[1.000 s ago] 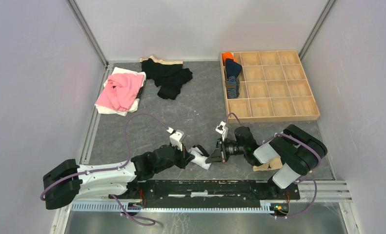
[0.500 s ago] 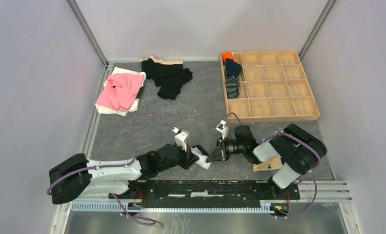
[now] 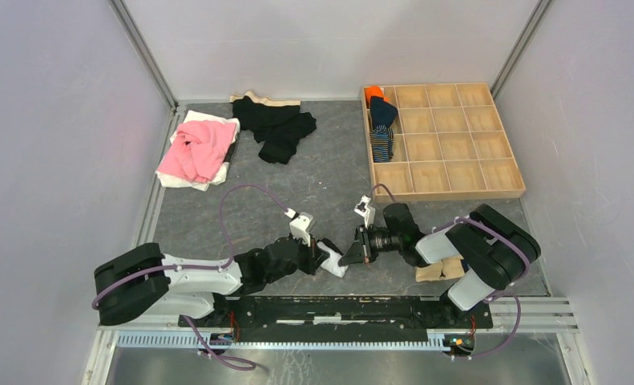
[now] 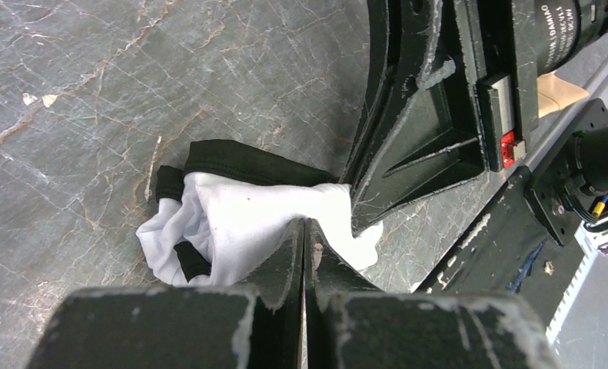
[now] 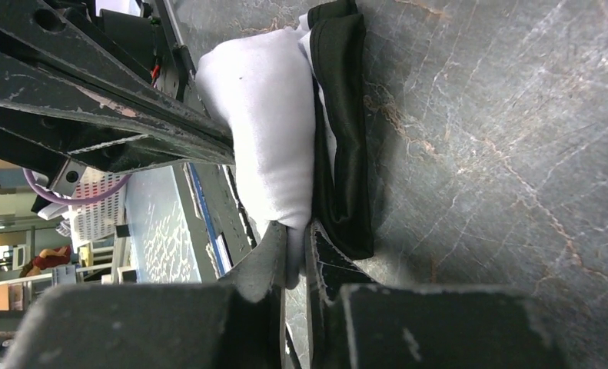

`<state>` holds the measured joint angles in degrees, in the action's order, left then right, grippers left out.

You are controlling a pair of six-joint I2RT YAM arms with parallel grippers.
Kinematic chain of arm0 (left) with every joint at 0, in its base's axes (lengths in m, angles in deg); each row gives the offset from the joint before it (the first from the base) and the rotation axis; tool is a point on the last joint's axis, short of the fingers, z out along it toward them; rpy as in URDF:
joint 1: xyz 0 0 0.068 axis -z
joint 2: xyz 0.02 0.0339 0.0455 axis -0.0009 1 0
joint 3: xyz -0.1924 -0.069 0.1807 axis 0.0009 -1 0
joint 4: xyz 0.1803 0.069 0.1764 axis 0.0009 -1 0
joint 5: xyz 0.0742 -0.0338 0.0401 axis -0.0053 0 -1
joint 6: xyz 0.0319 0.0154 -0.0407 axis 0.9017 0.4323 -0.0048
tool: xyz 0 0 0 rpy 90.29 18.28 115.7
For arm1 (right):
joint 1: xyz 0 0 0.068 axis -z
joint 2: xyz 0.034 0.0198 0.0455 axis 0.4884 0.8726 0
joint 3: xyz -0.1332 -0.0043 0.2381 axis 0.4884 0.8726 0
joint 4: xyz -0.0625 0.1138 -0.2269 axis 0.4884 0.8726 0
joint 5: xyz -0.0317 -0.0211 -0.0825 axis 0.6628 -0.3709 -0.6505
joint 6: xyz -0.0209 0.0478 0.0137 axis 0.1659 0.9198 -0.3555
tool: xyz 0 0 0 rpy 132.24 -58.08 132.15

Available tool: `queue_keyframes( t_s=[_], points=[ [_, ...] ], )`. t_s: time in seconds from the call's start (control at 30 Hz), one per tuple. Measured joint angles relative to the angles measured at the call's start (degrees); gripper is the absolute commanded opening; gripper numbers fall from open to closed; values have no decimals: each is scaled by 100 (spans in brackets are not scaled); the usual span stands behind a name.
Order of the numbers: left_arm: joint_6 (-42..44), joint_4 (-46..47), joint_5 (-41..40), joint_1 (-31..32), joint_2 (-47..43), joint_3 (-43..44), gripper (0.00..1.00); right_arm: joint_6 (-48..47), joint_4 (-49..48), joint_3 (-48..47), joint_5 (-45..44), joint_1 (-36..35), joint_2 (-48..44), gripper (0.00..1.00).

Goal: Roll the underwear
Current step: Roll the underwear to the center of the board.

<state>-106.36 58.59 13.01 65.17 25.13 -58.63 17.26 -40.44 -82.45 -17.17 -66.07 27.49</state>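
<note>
The white underwear with black trim (image 3: 333, 261) lies bunched into a short roll on the grey table, near its front edge, between my two grippers. In the left wrist view the roll (image 4: 239, 223) sits just past my left gripper (image 4: 304, 224), whose jaws are pressed together with no cloth visible between them. My right gripper (image 5: 294, 229) pinches the roll's white end (image 5: 274, 131), with the black trim (image 5: 347, 138) lying beside it. From above, the left gripper (image 3: 321, 254) and the right gripper (image 3: 348, 257) face each other across the roll.
A wooden compartment tray (image 3: 458, 187) stands at the back right, with an orange roll (image 3: 373, 95) and navy striped rolls (image 3: 382, 132) in its left column. A pink garment (image 3: 195, 149) and black garments (image 3: 279, 127) lie at the back left. A tan cloth (image 3: 440, 271) lies under the right arm.
The left arm's rear links have slid to the right along the front edge. Both grippers and the white roll have stayed almost where they were.
</note>
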Motion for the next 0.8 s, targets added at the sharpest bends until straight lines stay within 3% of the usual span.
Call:
queue_keyframes(
  t_s=[0.2,0.33,0.5,0.7,0.8],
  points=[
    [-85,225,-232,22,267,9,2,-149,275,-83,-59,0,-98,27],
    [-238,308,-376,22,437,33,2,-389,682,-166,-175,0,-295,42],
    [-339,442,-518,20,520,-4,2,-881,1558,-363,-417,0,-730,57],
    [-365,603,-584,-9,490,-146,2,-1722,2855,-824,-859,0,-1172,64],
    [-365,619,-586,-17,442,-192,2,-2203,3390,-1276,-903,0,-1211,76]
  ],
)
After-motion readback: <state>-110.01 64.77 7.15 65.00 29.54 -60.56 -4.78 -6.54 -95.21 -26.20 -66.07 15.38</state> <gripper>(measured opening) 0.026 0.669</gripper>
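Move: The underwear lies bunched between both hands: its middle is about 2 cm ahead of the left fingertips, 3 cm to their right and 2 cm lower. From the right fingertips, which still pinch its right end, the middle is some 4 cm to the left, level forward and about 1 cm lower. From the right hand, the beige garment lies roughly 24 cm right and 1 cm back, the wooden tray 25 cm right and 30 cm ahead. Opening its fingers wide, the right hand lets go of the underwear's right end, then draws off forward and up with a little to the right, some 4 cm in all, its fingers tilting lower. The shut left fingertips stay on the underwear's near side, easing about 1.5 cm forward and 1 cm down onto the cloth while turning slightly counter-clockwise. ##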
